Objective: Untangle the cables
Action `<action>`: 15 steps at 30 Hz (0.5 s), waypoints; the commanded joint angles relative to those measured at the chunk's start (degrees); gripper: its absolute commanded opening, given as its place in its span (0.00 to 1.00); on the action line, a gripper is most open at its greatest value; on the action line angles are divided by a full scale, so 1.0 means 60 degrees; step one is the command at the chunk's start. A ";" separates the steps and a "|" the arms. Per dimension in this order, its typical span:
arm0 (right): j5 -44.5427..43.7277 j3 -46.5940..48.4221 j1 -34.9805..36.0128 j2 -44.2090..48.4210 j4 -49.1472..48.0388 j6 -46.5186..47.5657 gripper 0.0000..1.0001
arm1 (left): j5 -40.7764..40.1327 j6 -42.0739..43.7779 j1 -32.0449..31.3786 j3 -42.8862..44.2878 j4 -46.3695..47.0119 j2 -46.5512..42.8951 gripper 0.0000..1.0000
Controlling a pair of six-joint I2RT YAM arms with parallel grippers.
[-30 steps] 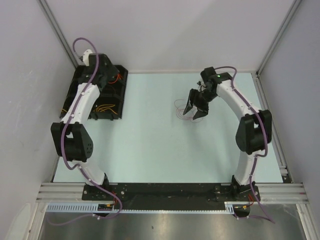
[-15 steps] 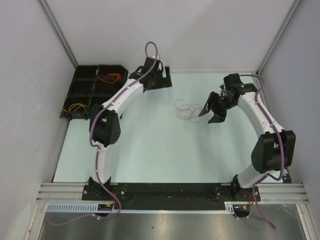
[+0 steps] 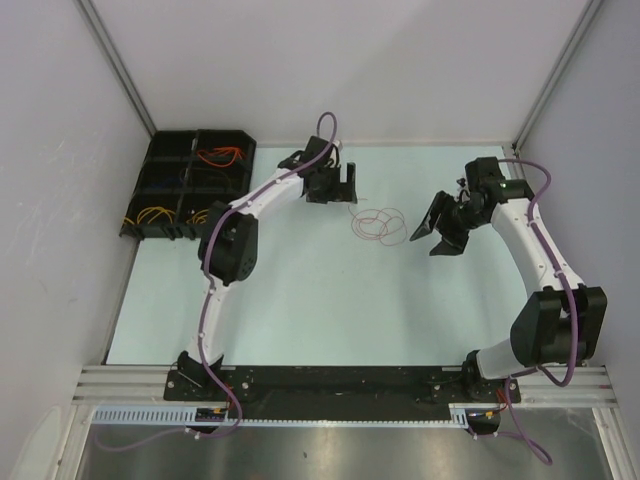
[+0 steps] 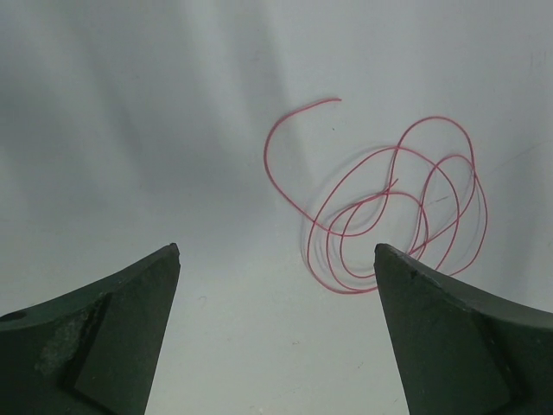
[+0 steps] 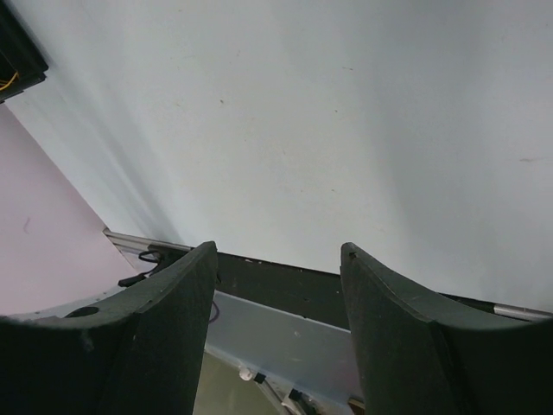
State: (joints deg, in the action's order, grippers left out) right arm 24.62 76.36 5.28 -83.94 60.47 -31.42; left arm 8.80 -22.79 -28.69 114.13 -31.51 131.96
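A thin pinkish-red cable (image 3: 377, 225) lies in a loose coil on the pale table, behind the middle. In the left wrist view the cable (image 4: 397, 207) lies just ahead of the right finger, one free end curling up to the left. My left gripper (image 3: 348, 185) is open and empty, just behind and left of the coil; it also shows in the left wrist view (image 4: 276, 251). My right gripper (image 3: 422, 245) is open and empty, a little right of the coil, and shows in its own view (image 5: 276, 251). Orange cable (image 3: 220, 155) and yellow cables (image 3: 150, 215) lie in the tray.
A black compartment tray (image 3: 185, 180) stands at the back left corner. White walls enclose the table on three sides. The black base rail (image 5: 285, 285) and metal frame run along the near edge.
My left arm swung from over the tray across to the coil's left side. My right gripper drew back to the right, away from the coil, which stays on the table.
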 commanded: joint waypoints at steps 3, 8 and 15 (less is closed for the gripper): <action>-0.0207 -0.0143 -0.0074 0.0353 0.0381 0.0212 0.64 | 0.0556 0.1056 -0.0476 -0.0007 0.0359 0.0286 0.97; -0.0222 -0.0172 -0.0074 0.0323 0.0440 0.0227 0.64 | 0.0088 0.1453 -0.0785 -0.0095 0.0125 0.0404 0.96; -0.0236 -0.0231 -0.0074 0.0265 0.0527 0.0227 0.64 | -0.0835 0.1863 -0.1092 -0.0666 0.0344 0.0243 0.95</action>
State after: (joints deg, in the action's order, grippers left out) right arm 24.18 75.22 4.99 -83.88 62.65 -30.83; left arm 7.66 -14.61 -34.46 111.42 -30.63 134.17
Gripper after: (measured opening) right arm 0.639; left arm 0.956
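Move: The tangle of red cable lies flat on the table behind and to the right of my open left hand: its middle is about 5 cm back, 7 cm to the right and some 8 cm below. Its loose end curls out nearer, roughly 1 cm ahead and 4 cm right of my left hand, just as far below. From my waiting right hand the tangle is about 14 cm ahead, 12 cm left and 18 cm below. I sink my left hand about 4 cm while drawing it back and to the right by nearly as much each way, down towards the tangle of red cable. On the way I turn the wrist some 10 degrees clockwise with a slight roll that lifts its left side, and I keep the fingers wide open. ##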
